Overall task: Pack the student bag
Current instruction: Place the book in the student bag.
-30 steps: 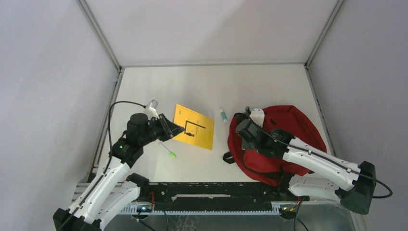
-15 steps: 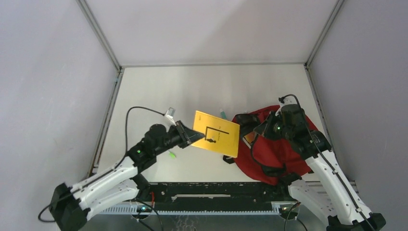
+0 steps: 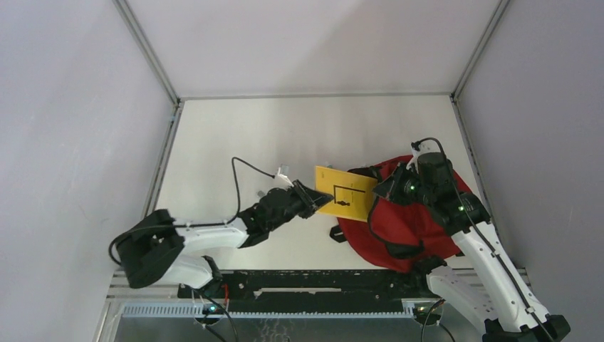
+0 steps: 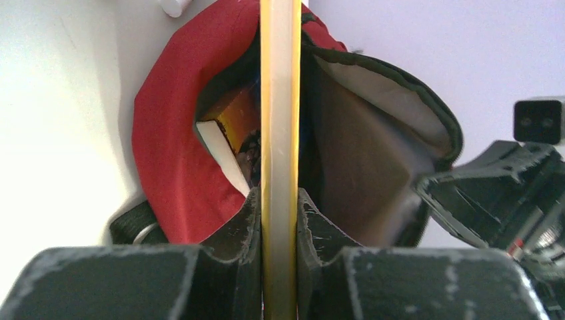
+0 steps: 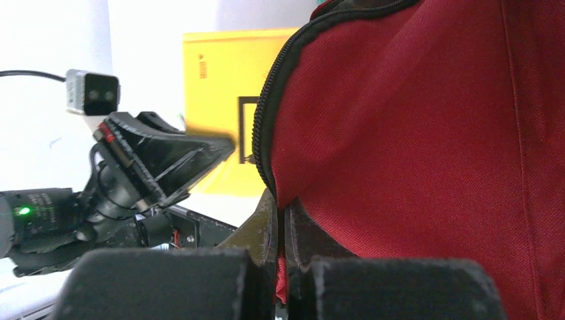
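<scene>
The student bag (image 3: 420, 224) is a red backpack lying at the table's right, its mouth facing left. My right gripper (image 3: 384, 189) is shut on the red fabric at the zipper edge (image 5: 283, 223) and holds the flap up. My left gripper (image 3: 310, 202) is shut on a thin yellow book (image 3: 346, 192), whose far edge is at the bag's mouth. In the left wrist view the book (image 4: 280, 100) runs edge-on between the fingers (image 4: 248, 213) into the open bag (image 4: 166, 147). An orange-covered book (image 4: 226, 120) lies inside. The right wrist view shows the yellow book (image 5: 220, 87) beyond the flap (image 5: 426, 133).
A black strap with a buckle (image 3: 338, 234) trails from the bag's near left side. A small white object (image 4: 174, 7) lies on the table past the bag. Grey walls close in the table on three sides, and a black rail (image 3: 306, 281) runs along the near edge.
My left arm has swung right, carrying the yellow book from mid-table to the bag's mouth. My right arm went from the bag's left edge to lifting its flap, then held.
</scene>
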You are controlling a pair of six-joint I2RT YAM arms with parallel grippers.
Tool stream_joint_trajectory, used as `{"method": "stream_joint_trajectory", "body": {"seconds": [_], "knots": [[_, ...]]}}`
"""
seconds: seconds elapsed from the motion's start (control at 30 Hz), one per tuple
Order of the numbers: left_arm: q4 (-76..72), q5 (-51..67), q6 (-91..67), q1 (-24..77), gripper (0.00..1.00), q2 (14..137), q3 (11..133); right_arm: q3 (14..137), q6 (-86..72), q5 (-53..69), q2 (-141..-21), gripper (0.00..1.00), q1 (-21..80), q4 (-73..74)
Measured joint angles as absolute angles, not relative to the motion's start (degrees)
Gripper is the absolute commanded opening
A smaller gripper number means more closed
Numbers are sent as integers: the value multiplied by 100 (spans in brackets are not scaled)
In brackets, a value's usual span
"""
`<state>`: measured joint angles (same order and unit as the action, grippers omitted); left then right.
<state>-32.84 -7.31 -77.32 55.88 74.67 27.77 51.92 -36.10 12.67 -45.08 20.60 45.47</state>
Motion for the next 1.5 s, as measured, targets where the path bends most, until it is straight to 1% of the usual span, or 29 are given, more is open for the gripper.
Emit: {"method": "stream_joint_trajectory", "body": {"seconds": [0.23, 0.43, 0.63, 0.67, 0.73, 0.83, 0.87, 0.97, 1.03, 1.13, 1.27, 1.37, 1.4, 1.43, 1.5], "knots": [[-3610, -937, -8337, 5719, 0, 8792, 3588, 5192, -3627, 1354, -4438, 0, 2036, 4519], [-3651, -1092, -9021, 5872, 0, 9509, 4158, 5192, -3610, 1496, -4296, 0, 1953, 4521], [-3662, -1004, -9712, 6077, 0, 10136, 4499, 5192, -3503, 1509, -4150, 0, 1798, 4606], [-3638, -974, -9751, 6104, 6, 10182, 4576, 5192, -3479, 1522, -4130, 0, 1750, 4617], [-3529, -908, -9756, 6136, 23, 10235, 4731, 5192, -3450, 1551, -4119, 0, 1664, 4615], [-3323, -812, -9756, 6254, 41, 10320, 4943, 5192, -3393, 1566, -4160, 0, 1610, 4615], [-3282, -746, -9736, 6292, 45, 10348, 4989, 5192, -3380, 1575, -4185, 0, 1610, 4613], [-3194, -552, -9751, 6390, 61, 10495, 5105, 5192, -3363, 1621, -4244, 0, 1610, 4604], [-3181, -349, -9767, 6440, 69, 10683, 5210, 5192, -3347, 1653, -4254, 0, 1610, 4600], [-3183, 1, -9791, 6458, 83, 10954, 5360, 5192, -3328, 1667, -4254, 0, 1608, 4600], [-3155, 443, -9824, 6477, 88, 11063, 5393, 5192, -3323, 1673, -4254, 0, 1588, 4600], [-3162, 735, -9854, 6488, 90, 11063, 5393, 5192, -3323, 1686, -4254, 0, 1588, 4602], [-3155, 840, -9854, 6490, 96, 11063, 5391, 5192, -3323, 1686, -4254, 0, 1588, 4602], [-3144, 950, -9841, 6490, 99, 11063, 5391, 5192, -3323, 1688, -4252, 0, 1588, 4602], [-3114, 1164, -9771, 6486, 100, 11063, 5393, 5192, -3323, 1688, -4252, 0, 1588, 4602]]}}
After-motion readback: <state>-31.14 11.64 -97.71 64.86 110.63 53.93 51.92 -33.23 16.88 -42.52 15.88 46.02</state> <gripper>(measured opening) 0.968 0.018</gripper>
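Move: The left hand already grips the yellow book. The open mouth of the red student bag lies about 15 cm to that hand's right, 3 cm back and 9 cm below, while a glue stick stands some 9 cm ahead of it, 3 cm to the right and 15 cm lower. The right hand already pinches the bag's flap. The mouth is about 4 cm back from that hand, 1 cm to its left and 13 cm below. Still gripping the yellow book, the left hand carries it some 15 cm right and 7 cm down into the bag's mouth, bearing slightly forward, then swinging back about 9 cm. The fingers tip down nearly 30 degrees and, over the later part, spread wide to let go while the wrist turns clockwise. The right hand keeps its pinch on the flap, easing up and right by a centimetre. ##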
